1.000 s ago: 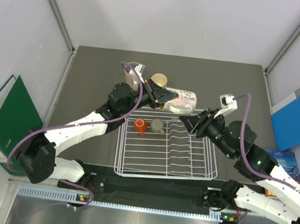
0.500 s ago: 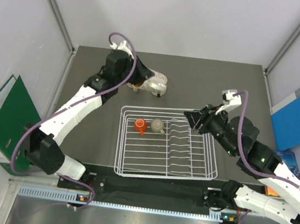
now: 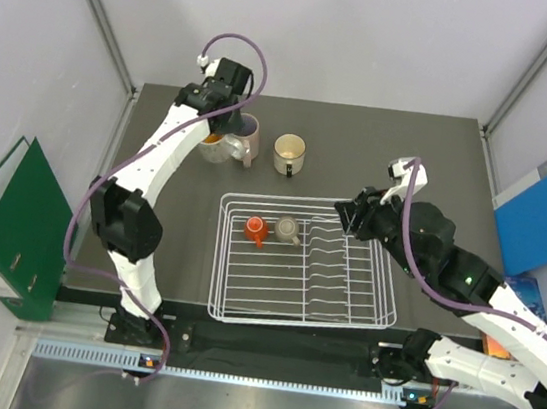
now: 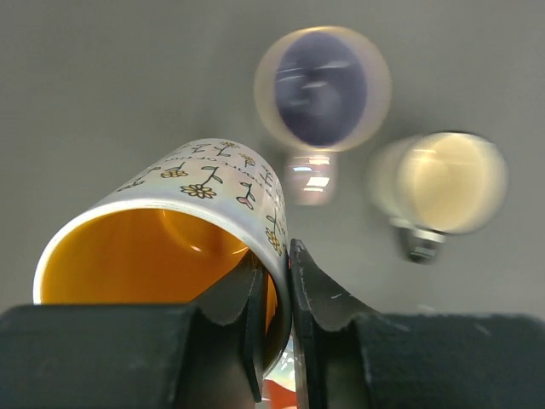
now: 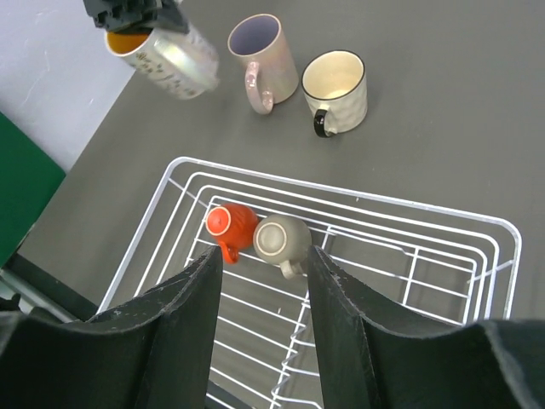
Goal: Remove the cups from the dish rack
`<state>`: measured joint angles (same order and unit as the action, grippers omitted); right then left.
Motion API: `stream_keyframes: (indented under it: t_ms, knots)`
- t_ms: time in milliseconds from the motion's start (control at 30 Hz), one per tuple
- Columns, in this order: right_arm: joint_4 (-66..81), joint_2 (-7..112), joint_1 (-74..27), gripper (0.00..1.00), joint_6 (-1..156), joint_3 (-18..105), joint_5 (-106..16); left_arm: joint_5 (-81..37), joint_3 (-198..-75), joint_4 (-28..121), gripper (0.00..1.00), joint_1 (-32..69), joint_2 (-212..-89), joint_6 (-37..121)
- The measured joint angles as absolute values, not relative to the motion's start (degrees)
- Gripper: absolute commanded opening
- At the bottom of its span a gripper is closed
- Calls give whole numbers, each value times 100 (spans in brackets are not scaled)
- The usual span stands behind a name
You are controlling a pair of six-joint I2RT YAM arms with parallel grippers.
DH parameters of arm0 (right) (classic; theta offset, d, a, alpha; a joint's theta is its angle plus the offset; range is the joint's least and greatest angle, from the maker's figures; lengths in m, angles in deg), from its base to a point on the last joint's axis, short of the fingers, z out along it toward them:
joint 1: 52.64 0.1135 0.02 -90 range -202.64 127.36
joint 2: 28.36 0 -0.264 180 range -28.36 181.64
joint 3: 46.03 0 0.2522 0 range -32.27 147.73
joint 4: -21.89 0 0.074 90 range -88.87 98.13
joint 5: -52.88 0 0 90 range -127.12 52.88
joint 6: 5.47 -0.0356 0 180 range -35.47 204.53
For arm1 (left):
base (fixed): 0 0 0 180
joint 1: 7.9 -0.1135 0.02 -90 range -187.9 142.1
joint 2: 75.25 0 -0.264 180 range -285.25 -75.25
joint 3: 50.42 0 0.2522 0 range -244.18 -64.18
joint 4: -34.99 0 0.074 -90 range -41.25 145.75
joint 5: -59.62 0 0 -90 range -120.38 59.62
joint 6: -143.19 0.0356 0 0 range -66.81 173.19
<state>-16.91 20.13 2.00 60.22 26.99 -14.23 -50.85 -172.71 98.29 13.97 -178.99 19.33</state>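
My left gripper (image 3: 217,127) is shut on the rim of the speckled mug with orange inside (image 4: 170,221), one finger inside and one outside. It holds the mug tilted at the table's far left (image 5: 174,60). The pinkish-beige mug (image 3: 246,135) and the cream mug (image 3: 289,151) stand upright on the table just right of it, beyond the rack. The white wire dish rack (image 3: 365,312) holds the small red-orange cup (image 5: 232,224) and the small tan cup (image 5: 279,241), both upside down near its far left. My right gripper (image 5: 264,253) is open and empty above the rack's far side (image 3: 352,218).
A green binder (image 3: 9,220) leans outside the table's left edge. A blue folder (image 3: 546,205) lies to the right. Metal frame posts stand at the far corners. The rack's wavy plate slots (image 3: 331,268) fill its right half.
My left arm swung the speckled mug from above the rack's far edge out to the far left, beside the pinkish-beige mug. My right gripper drew back slightly and stayed open.
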Motion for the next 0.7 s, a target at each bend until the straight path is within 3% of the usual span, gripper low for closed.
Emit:
stream_keyframes:
  t_ms: [233,700]
  knots:
    - [-1698,1974,200,45,6129,2695,-1434,-5635,-17918,10782,0,966,-18426,2322]
    - [-1945,1823,200,45,6160,2610,-1442,-5336,-18237,10559,0,736,-19696,2676]
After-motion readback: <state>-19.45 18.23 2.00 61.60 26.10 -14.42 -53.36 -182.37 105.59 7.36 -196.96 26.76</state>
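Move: The flowered cup, already off the rack in the left fingers, is bound for the bare table left of the pink mug, roughly 8 cm to that hand's left, 4 cm ahead and 20 cm below. The pink mug stands about 7 cm ahead, 2 cm right and 16 cm down, with the black-handled cup some 11 cm right of it and 3 cm nearer. From the empty right hand, the bare spot lies about 18 cm ahead, 36 cm left and 24 cm down. The flowered cup, still pinched by its wall with one finger inside, is carried by the left arm about 6 cm left, clear of the pink mug, sinking slightly. Then it is lowered some 8 cm more while easing about 4 cm forward to the bare spot, the fingers tipping further downward and the hand's left side rising a little; the grip stays shut. ##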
